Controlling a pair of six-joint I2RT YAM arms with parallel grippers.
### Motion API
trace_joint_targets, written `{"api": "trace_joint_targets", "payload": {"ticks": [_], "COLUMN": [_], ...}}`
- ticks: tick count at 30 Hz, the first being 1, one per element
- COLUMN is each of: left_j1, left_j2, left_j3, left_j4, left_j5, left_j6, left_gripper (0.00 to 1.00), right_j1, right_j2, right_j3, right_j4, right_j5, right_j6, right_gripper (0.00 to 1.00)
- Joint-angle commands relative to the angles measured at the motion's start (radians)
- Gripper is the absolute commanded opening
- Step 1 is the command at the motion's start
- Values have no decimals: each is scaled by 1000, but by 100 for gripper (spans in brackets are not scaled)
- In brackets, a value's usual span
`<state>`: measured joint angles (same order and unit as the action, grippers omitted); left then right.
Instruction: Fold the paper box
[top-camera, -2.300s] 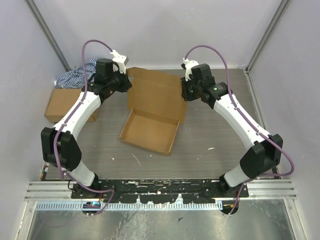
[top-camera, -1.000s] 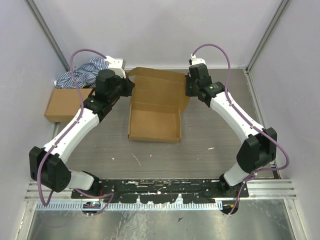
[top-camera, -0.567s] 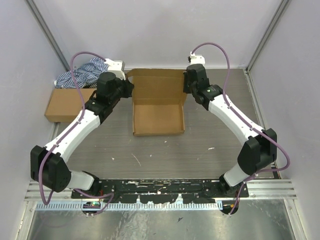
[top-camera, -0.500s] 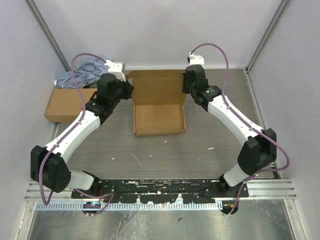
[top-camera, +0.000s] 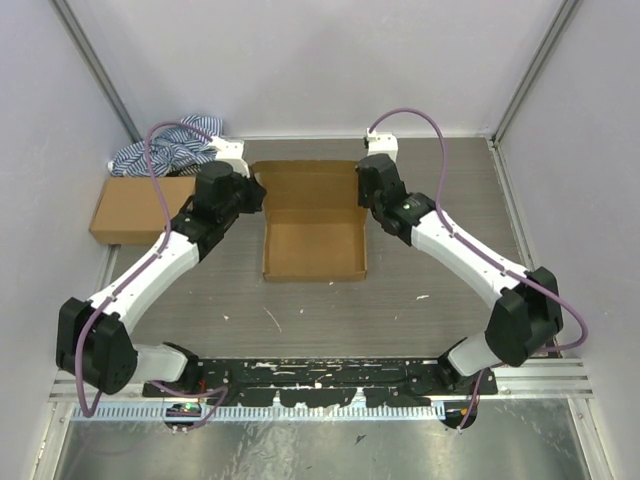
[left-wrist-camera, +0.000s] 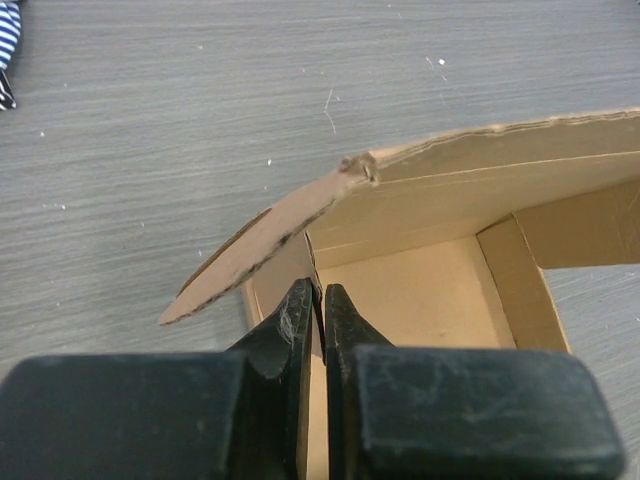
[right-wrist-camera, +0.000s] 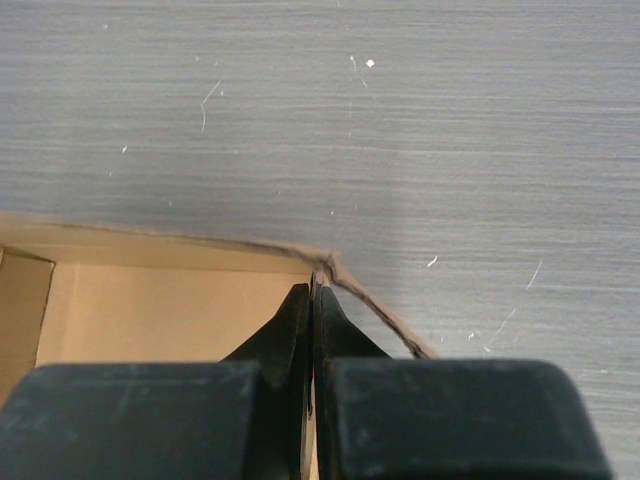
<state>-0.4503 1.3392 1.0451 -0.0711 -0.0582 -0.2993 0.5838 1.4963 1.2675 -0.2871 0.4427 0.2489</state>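
Observation:
The paper box (top-camera: 312, 240) is a brown cardboard tray lying square on the table, with its back lid panel (top-camera: 308, 185) tilted up. My left gripper (top-camera: 258, 197) sits at the box's back left corner. In the left wrist view the left gripper (left-wrist-camera: 320, 292) straddles the left side wall, jaws a slit apart, with a dark gap beside the card. A bent flap (left-wrist-camera: 260, 250) juts left above it. My right gripper (top-camera: 363, 192) is at the back right corner. In the right wrist view the right gripper (right-wrist-camera: 312, 290) pinches the box's (right-wrist-camera: 170, 300) right wall tight.
A sealed oblong brown carton (top-camera: 130, 205) lies at the left. A blue-and-white striped cloth (top-camera: 165, 150) is bunched behind it, and its edge shows in the left wrist view (left-wrist-camera: 8, 40). Enclosure walls stand close on three sides. The arms' mounting rail (top-camera: 320, 375) runs along the near edge.
The box has swung from skewed to square with the table, and its lid panel is still tilted up. The left gripper has moved nearer. The left jaws have parted slightly.

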Motion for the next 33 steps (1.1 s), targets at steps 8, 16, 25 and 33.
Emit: {"api": "trace_joint_targets", "payload": {"ticks": [8, 16, 25, 33], "left_j1": [-79, -100, -161, -226], "left_j2": [-127, -244, -353, -477], "left_j3": [-93, -169, -265, -321], "left_j4": [10, -101, -255, -420], "left_j5": [99, 60, 55, 51], "left_j6": [-76, -80, -152, -222], "left_gripper": [14, 23, 31, 40], "right_j1": [123, 186, 207, 206], "right_j2": [-123, -208, -350, -514], "right_j3": [-112, -177, -303, -334], "right_j4": [-30, -128, -342, -419], "right_j5": [8, -33, -279, -520], "right_j6": [96, 161, 202, 159], "right_gripper": [3, 27, 49, 62]}}
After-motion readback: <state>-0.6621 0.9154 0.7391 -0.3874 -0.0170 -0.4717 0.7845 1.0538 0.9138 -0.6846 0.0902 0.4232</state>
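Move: Both grippers stand at the upper side corners of the box lid, which is upright with its hinge roughly beneath them. From the left gripper, the middle of the tray it has to cover is about 8 cm back, 12 cm to the right and 18 cm below; from the right gripper, some 7 cm back and 10 cm left. The brown carton lies level with the left gripper, about 29 cm left, and the striped cloth 23 cm left and 14 cm ahead. Draw both grippers back towards the base and downward, bringing the lid over the tray: about 20 cm back and 7 cm down with the right, 16 cm back with the left. Tip both wrists downward, turning the right one some 20 degrees counter-clockwise. Partway, open the right fingers past half to let go of the lid edge, and spread the left fingers gradually beside the lid's rounded flap. ##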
